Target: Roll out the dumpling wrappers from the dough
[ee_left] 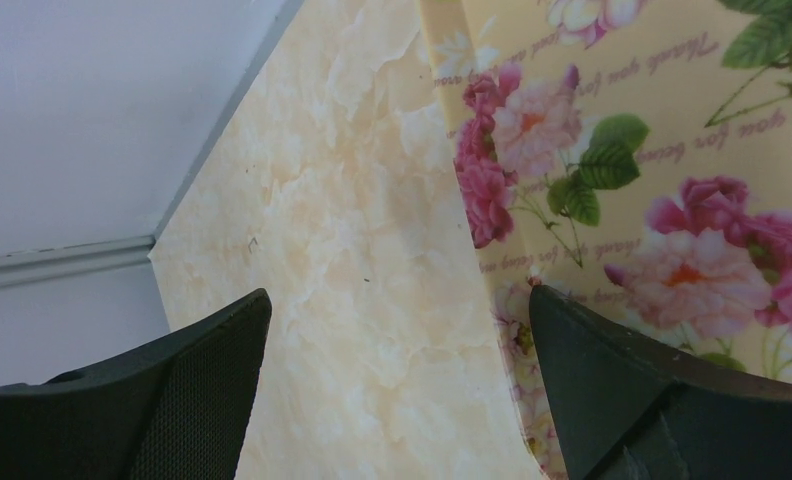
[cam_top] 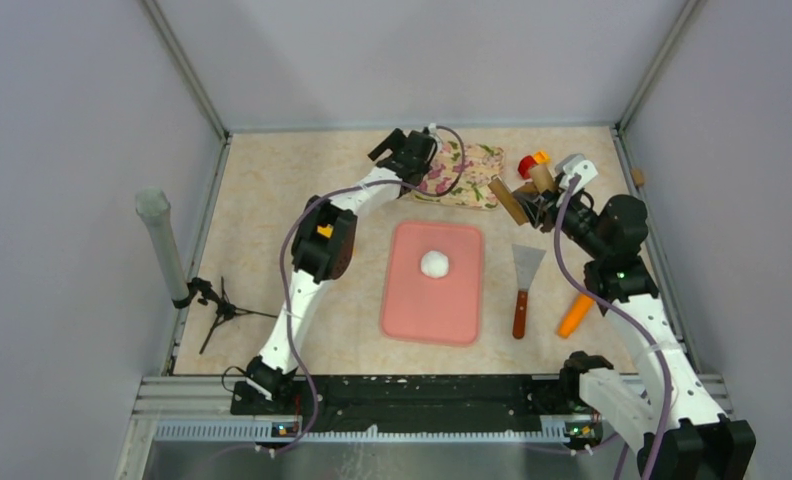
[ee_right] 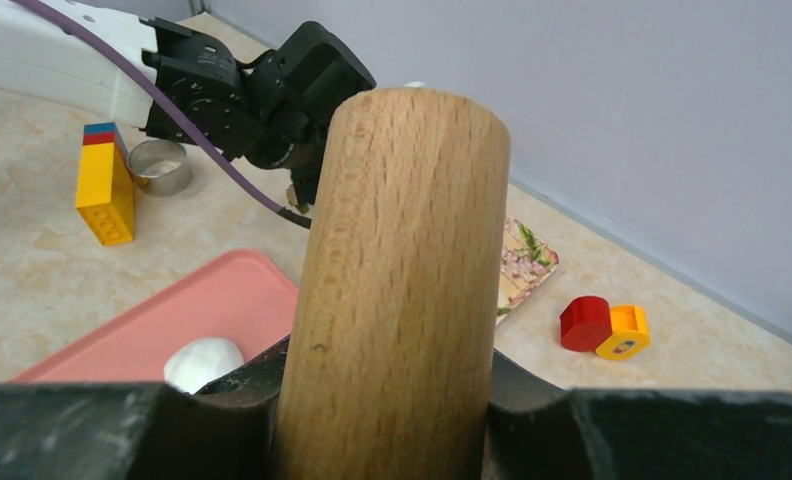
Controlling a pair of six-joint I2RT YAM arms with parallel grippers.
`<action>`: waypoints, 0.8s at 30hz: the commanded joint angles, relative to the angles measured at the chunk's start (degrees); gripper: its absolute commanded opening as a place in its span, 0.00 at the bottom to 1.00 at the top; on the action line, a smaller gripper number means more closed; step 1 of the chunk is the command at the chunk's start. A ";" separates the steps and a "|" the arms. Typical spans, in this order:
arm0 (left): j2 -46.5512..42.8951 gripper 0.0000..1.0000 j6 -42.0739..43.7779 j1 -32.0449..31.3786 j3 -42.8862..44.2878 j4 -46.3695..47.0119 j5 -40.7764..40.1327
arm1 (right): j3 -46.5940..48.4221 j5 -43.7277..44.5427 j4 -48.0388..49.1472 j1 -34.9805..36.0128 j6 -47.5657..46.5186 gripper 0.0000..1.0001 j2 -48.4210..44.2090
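The dough (cam_top: 435, 263) is a small white ball lying on the pink mat (cam_top: 412, 305) in the middle of the table; the right wrist view shows the dough (ee_right: 204, 362) low on the mat (ee_right: 212, 305). My right gripper (cam_top: 532, 205) hovers at the back right, shut on a wooden rolling pin (cam_top: 509, 201). That rolling pin (ee_right: 402, 280) fills the right gripper (ee_right: 392, 400). My left gripper (cam_top: 387, 148) is open at the back of the table, beside a floral tray (cam_top: 467, 172), and holds nothing (ee_left: 397, 330). Dumpling wrappers are out of view.
A scraper (cam_top: 524, 275) with a wooden handle and an orange carrot-shaped piece (cam_top: 575, 314) lie right of the mat. Red and yellow blocks (ee_right: 604, 326) sit at the back right. A metal ring (ee_right: 160, 166) and a yellow block (ee_right: 104, 185) stand under the left arm. A small tripod (cam_top: 217, 308) stands at the left.
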 commanded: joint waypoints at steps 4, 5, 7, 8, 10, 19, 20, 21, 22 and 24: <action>-6.31 0.99 -5.18 3.63 -5.23 -9.14 -0.06 | 0.14 -1.57 5.21 -0.48 1.27 0.00 -0.23; -7.03 0.99 -5.77 3.63 -6.47 -9.63 0.53 | 0.08 -1.61 5.25 -0.52 1.35 0.00 -0.27; -8.65 0.99 -7.87 3.56 -8.95 -10.82 2.58 | 0.06 -1.70 5.26 -0.48 1.45 0.00 -0.41; -9.44 0.99 -9.15 3.42 -9.94 -11.67 3.93 | 0.06 -1.77 5.27 -0.54 1.58 0.00 -0.46; -10.96 0.99 -11.76 2.89 -11.43 -13.86 6.39 | 0.06 -1.79 5.34 -0.48 1.72 0.00 -0.48; -24.75 0.99 -19.40 1.76 -15.13 -14.63 16.83 | 0.43 -7.13 5.17 -0.49 3.69 0.00 1.90; -27.00 0.99 -19.22 1.75 -15.88 -14.93 18.58 | 1.12 -8.50 4.43 -0.46 4.51 0.00 2.66; -29.57 0.99 -18.86 1.78 -17.31 -15.31 20.64 | 2.22 -9.64 3.46 -0.21 5.37 0.00 3.53; -32.36 0.99 -18.15 1.78 -19.72 -15.56 23.15 | 3.62 -10.30 1.96 0.33 5.86 0.00 5.05; -38.50 0.99 -15.72 1.82 -27.13 -14.15 28.95 | 7.02 -9.92 -3.23 2.25 5.21 0.00 8.13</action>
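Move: The floral tray's middle lies about 15 cm to the right of the left hand, about level with it and a little below; its left rim is by that hand's right finger. The pink board's middle is some 28 cm back and 11 cm right, the yellow blocks about 18 cm back and 11 cm left. From the right hand, which still holds the wooden roller, the dough is about 14 cm left, 4 cm ahead and 24 cm below. The floral tray is drawn left by the open left hand, its right finger bearing at the tray's left edge: the hand sweeps about 5 cm left while easing back, then curves back and right towards the near-left corner, ending some 10 cm back, tipping down, and lifts 5 cm clear. Late on, the right hand, keeping its grip on the roller, sinks about 2 cm and shifts as much left. ##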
